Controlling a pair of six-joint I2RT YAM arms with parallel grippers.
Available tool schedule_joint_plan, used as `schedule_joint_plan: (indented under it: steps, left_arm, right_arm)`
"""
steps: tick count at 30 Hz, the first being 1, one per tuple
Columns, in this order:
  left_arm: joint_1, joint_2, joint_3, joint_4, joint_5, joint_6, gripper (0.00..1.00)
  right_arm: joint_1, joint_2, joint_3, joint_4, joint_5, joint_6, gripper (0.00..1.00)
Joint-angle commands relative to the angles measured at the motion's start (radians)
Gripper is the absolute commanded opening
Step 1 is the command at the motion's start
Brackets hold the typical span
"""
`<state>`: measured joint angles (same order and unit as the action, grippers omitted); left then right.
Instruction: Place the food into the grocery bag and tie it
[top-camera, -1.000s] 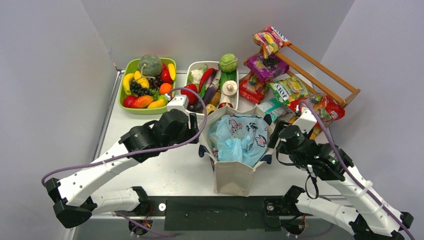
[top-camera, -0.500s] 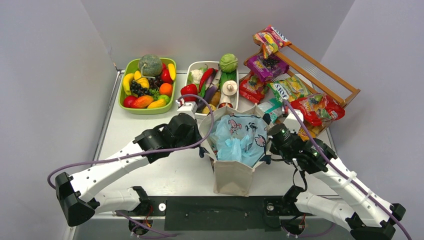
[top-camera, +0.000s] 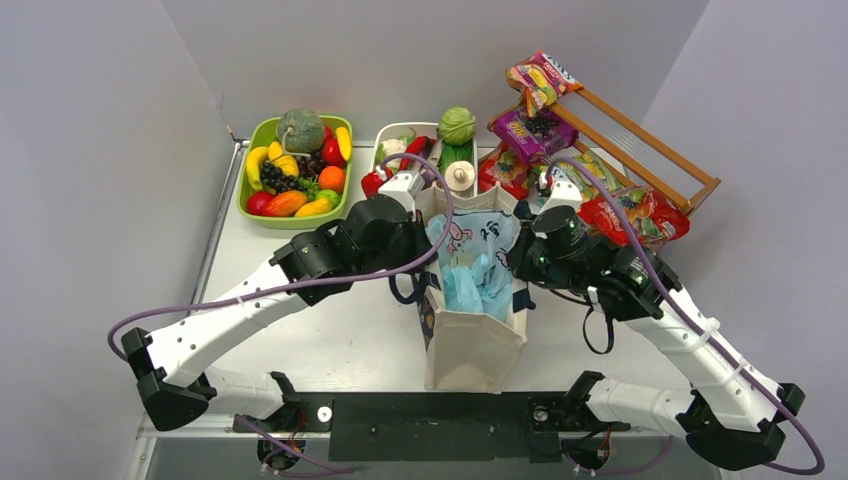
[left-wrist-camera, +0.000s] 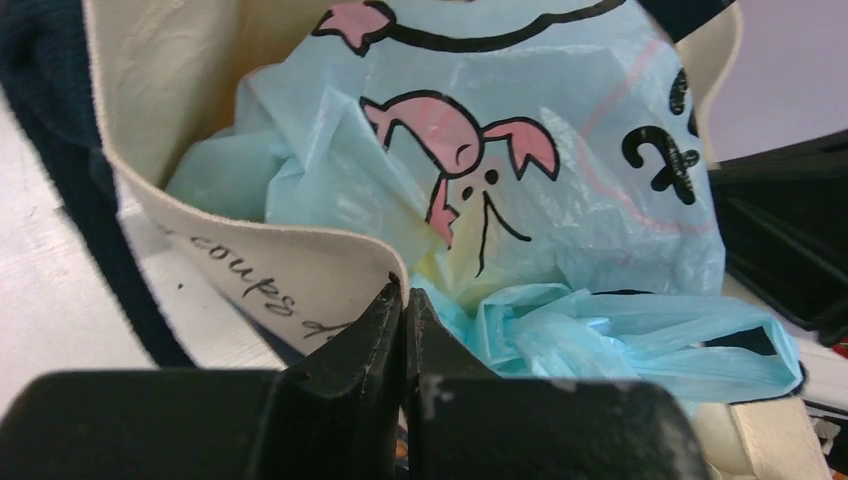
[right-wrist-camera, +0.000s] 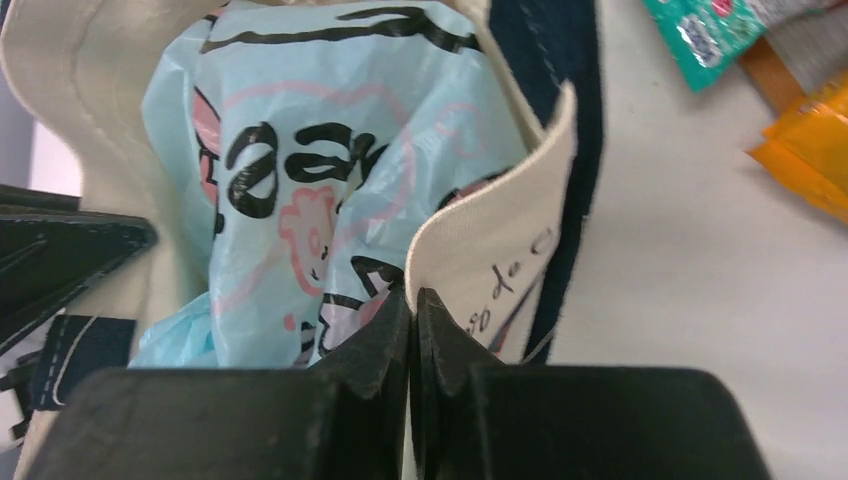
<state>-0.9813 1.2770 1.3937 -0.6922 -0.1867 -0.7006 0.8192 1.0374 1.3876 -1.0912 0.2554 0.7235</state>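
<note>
The grocery bag (top-camera: 470, 250), light blue with pink and black print, sits inside a beige canvas tote (top-camera: 470, 345) at the table's middle. My left gripper (top-camera: 426, 254) is shut on the tote's left rim (left-wrist-camera: 260, 270), its jaws pressed together at the fabric edge (left-wrist-camera: 404, 300). On the opposite rim (right-wrist-camera: 510, 240) my right gripper (top-camera: 520, 262) is likewise shut (right-wrist-camera: 412, 300). The bag's crumpled blue handles (left-wrist-camera: 620, 340) lie just past my left fingers. Some food is already in the bag; the rest stays outside: toy fruit (top-camera: 295, 165), vegetables (top-camera: 440, 150) and snack packets (top-camera: 545, 130).
A green tray (top-camera: 252, 215) of fruit stands at the back left, a white tray (top-camera: 385, 132) of vegetables beside it. A wooden rack (top-camera: 650, 150) with packets leans at the back right. Grey walls close in on both sides.
Both arms moved inward to the tote and both grippers closed on its rim. The tote's mouth has drawn narrower and the tote stands taller.
</note>
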Motion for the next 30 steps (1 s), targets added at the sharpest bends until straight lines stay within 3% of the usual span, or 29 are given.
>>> schedule_joint_plan:
  steps: [1,12,21,30]
  left_arm:
    - [-0.038,0.009,0.127,0.147,0.096,0.018,0.00]
    - [-0.051,-0.044,-0.037,0.288,0.187,-0.010,0.00]
    - [-0.049,-0.213,-0.262,0.244,0.092,-0.023,0.00]
    - [-0.025,-0.262,-0.192,0.122,-0.008,0.052,0.00]
  right_arm:
    - [0.038,0.032,0.085,0.219,-0.113,0.006,0.00]
    - [0.178,0.135,0.040,0.355,-0.083,0.051,0.00]
    - [0.200,0.127,-0.066,0.422,-0.074,0.080,0.00]
    - [0.213,0.175,0.018,0.417,-0.064,0.067,0.00]
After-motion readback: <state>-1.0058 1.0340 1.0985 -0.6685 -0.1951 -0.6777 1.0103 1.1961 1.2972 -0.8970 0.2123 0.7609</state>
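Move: Each hand already holds a side rim of the canvas grocery bag: its middle lies about 6 cm right of the left hand and 6 cm left of the right hand, 1 cm back and some 10 cm below both. From the left hand, the blue plastic bag inside sits about 7 cm right, 2 cm back, 5 cm down, and the vegetable tray about 26 cm ahead, 1 cm left, 25 cm lower. From the right hand, a red snack packet lies some 27 cm ahead, 4 cm right, 25 cm lower. Leftward, down and a little back, the two closed grippers carry the canvas bag by its rims. The right sweeps about 8 cm left, turning some 10 degrees counter-clockwise; the left first rises 2 cm, drops roughly 8 cm while drawing back, and goes left only from halfway. Both ease slightly up at the end, still pinching. ##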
